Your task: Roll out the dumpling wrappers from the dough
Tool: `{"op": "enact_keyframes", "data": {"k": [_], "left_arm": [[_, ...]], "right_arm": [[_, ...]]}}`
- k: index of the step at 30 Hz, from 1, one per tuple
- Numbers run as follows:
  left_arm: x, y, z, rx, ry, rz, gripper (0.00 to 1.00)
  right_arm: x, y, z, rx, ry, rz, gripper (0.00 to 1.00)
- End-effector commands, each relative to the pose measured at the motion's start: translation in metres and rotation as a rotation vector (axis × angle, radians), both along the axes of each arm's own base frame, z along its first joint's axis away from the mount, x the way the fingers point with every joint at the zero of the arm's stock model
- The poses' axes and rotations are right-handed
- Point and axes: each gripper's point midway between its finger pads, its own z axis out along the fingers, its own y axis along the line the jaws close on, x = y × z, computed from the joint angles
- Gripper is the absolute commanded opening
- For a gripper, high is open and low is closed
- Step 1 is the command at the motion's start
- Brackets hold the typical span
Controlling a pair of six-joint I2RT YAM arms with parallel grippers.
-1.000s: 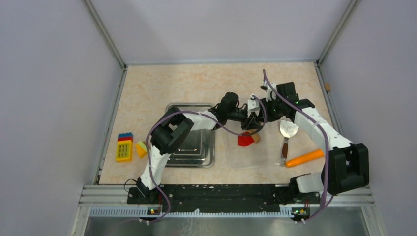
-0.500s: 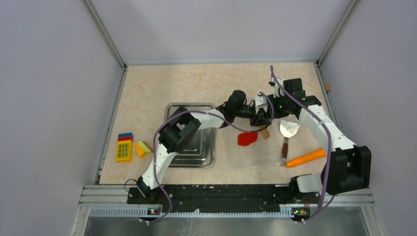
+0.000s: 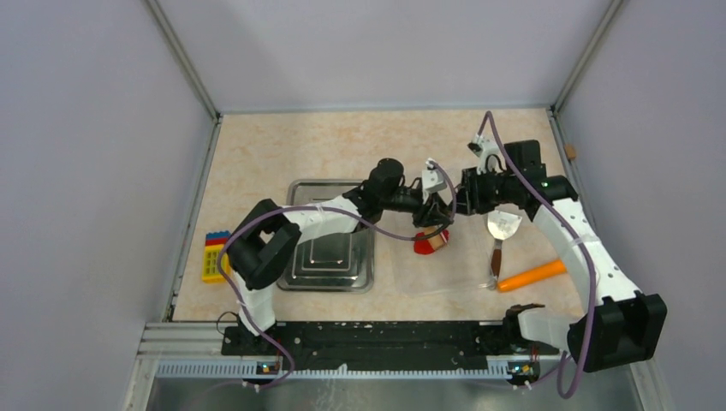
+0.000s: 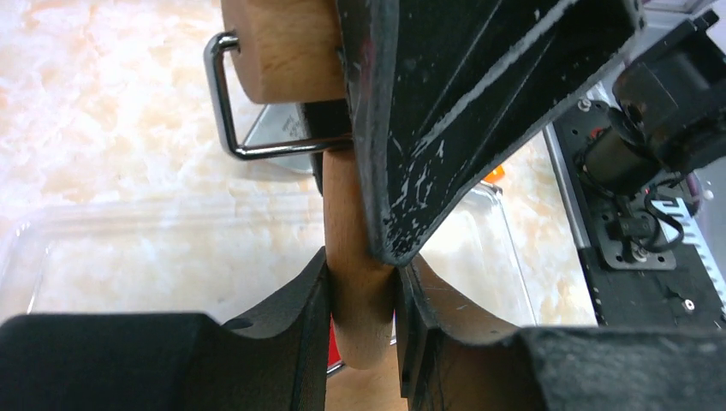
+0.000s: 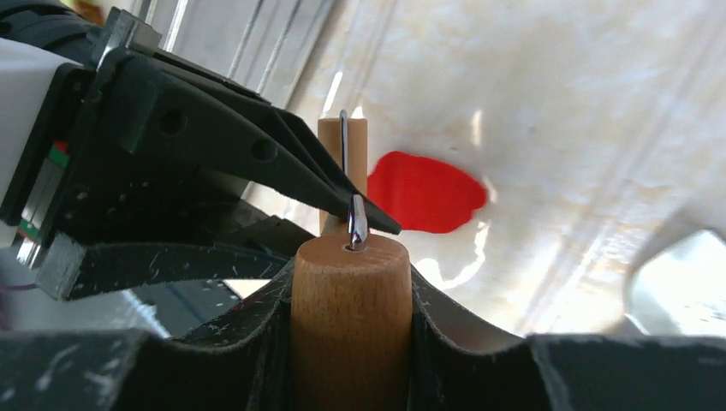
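Note:
The red dough (image 3: 424, 247) (image 5: 425, 192) lies flattened and irregular on a clear mat (image 3: 458, 276). A small wooden roller (image 3: 439, 241) with a metal wire frame is held up over the dough's right edge. My left gripper (image 3: 432, 216) (image 4: 360, 274) is shut on the roller's wooden handle (image 4: 358, 257); a red sliver of dough (image 4: 331, 338) shows just under it. My right gripper (image 3: 459, 200) (image 5: 349, 291) is shut on the roller's wooden barrel (image 5: 349, 330), directly facing the left gripper. The dumpling wrappers are out of view.
A steel tray (image 3: 295, 276) sits left of the mat. A metal spatula (image 3: 502, 228) and an orange carrot (image 3: 531, 276) lie to the right. Toy blocks (image 3: 216, 257) sit at the left edge, partly behind the left arm's elbow.
Both grippers carried the roller up and right off the dough, then back left, still in the air, over its right edge. The left arm's elbow swung left.

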Motion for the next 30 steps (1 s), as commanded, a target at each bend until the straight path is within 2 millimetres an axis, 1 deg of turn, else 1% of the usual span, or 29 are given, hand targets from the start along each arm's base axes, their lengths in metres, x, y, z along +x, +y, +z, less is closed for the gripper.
{"op": "enact_keyframes", "data": {"k": [1, 5, 6, 9, 11, 14, 17, 22, 25, 30], "left_arm": [[-0.004, 0.028, -0.006, 0.026, -0.012, 0.029, 0.00], [-0.009, 0.037, -0.019, 0.051, -0.016, 0.027, 0.00], [-0.010, 0.038, -0.023, 0.060, -0.011, 0.027, 0.00], [-0.010, 0.037, -0.031, 0.066, -0.004, 0.024, 0.00], [-0.007, 0.034, -0.036, 0.069, -0.004, 0.030, 0.00], [0.003, 0.027, -0.045, 0.069, -0.006, 0.043, 0.00], [0.010, 0.019, -0.048, 0.067, -0.006, 0.043, 0.00], [0.014, 0.011, -0.061, 0.081, 0.020, 0.026, 0.00], [0.016, 0.009, -0.070, 0.094, 0.032, 0.027, 0.00], [0.016, 0.012, -0.085, 0.121, 0.058, 0.031, 0.00]], "right_arm": [[-0.010, 0.022, 0.001, 0.149, 0.055, 0.029, 0.00], [-0.010, 0.026, -0.020, 0.188, 0.139, 0.041, 0.00], [-0.010, 0.027, -0.027, 0.186, 0.158, 0.047, 0.00], [-0.007, 0.025, -0.039, 0.157, 0.166, 0.055, 0.00], [-0.004, 0.022, -0.043, 0.130, 0.167, 0.058, 0.00], [0.002, 0.019, -0.045, 0.098, 0.154, 0.064, 0.00], [0.008, 0.014, -0.048, 0.064, 0.150, 0.054, 0.00], [0.011, 0.007, -0.059, 0.004, 0.146, 0.062, 0.00], [0.011, 0.006, -0.065, -0.006, 0.157, 0.061, 0.00], [0.011, -0.002, -0.083, -0.049, 0.181, 0.034, 0.00]]}}
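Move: The two hands already share the small roller, held over the flattened red dough. The dough lies about 2 cm to the left hand's left, 2 cm back and some 13 cm below; from the right hand it is about 6 cm left, 4 cm back and 16 cm below. At table level, the spatula's middle is roughly 17 cm to the right of the dough and level with it, and the metal tray's middle about 26 cm to the dough's left. Both hands carry the roller down together some 8 cm onto the red dough, first swinging about 3 cm left and 1.5 to 2 cm back as they sink, then easing back right and forward over the last of the descent. The left fingers keep their hold on the wooden shaft and the right ones on the little roller at its other end, the right hand tipping about 15 degrees more downward early on, and the big roller comes to bear on the dough. ##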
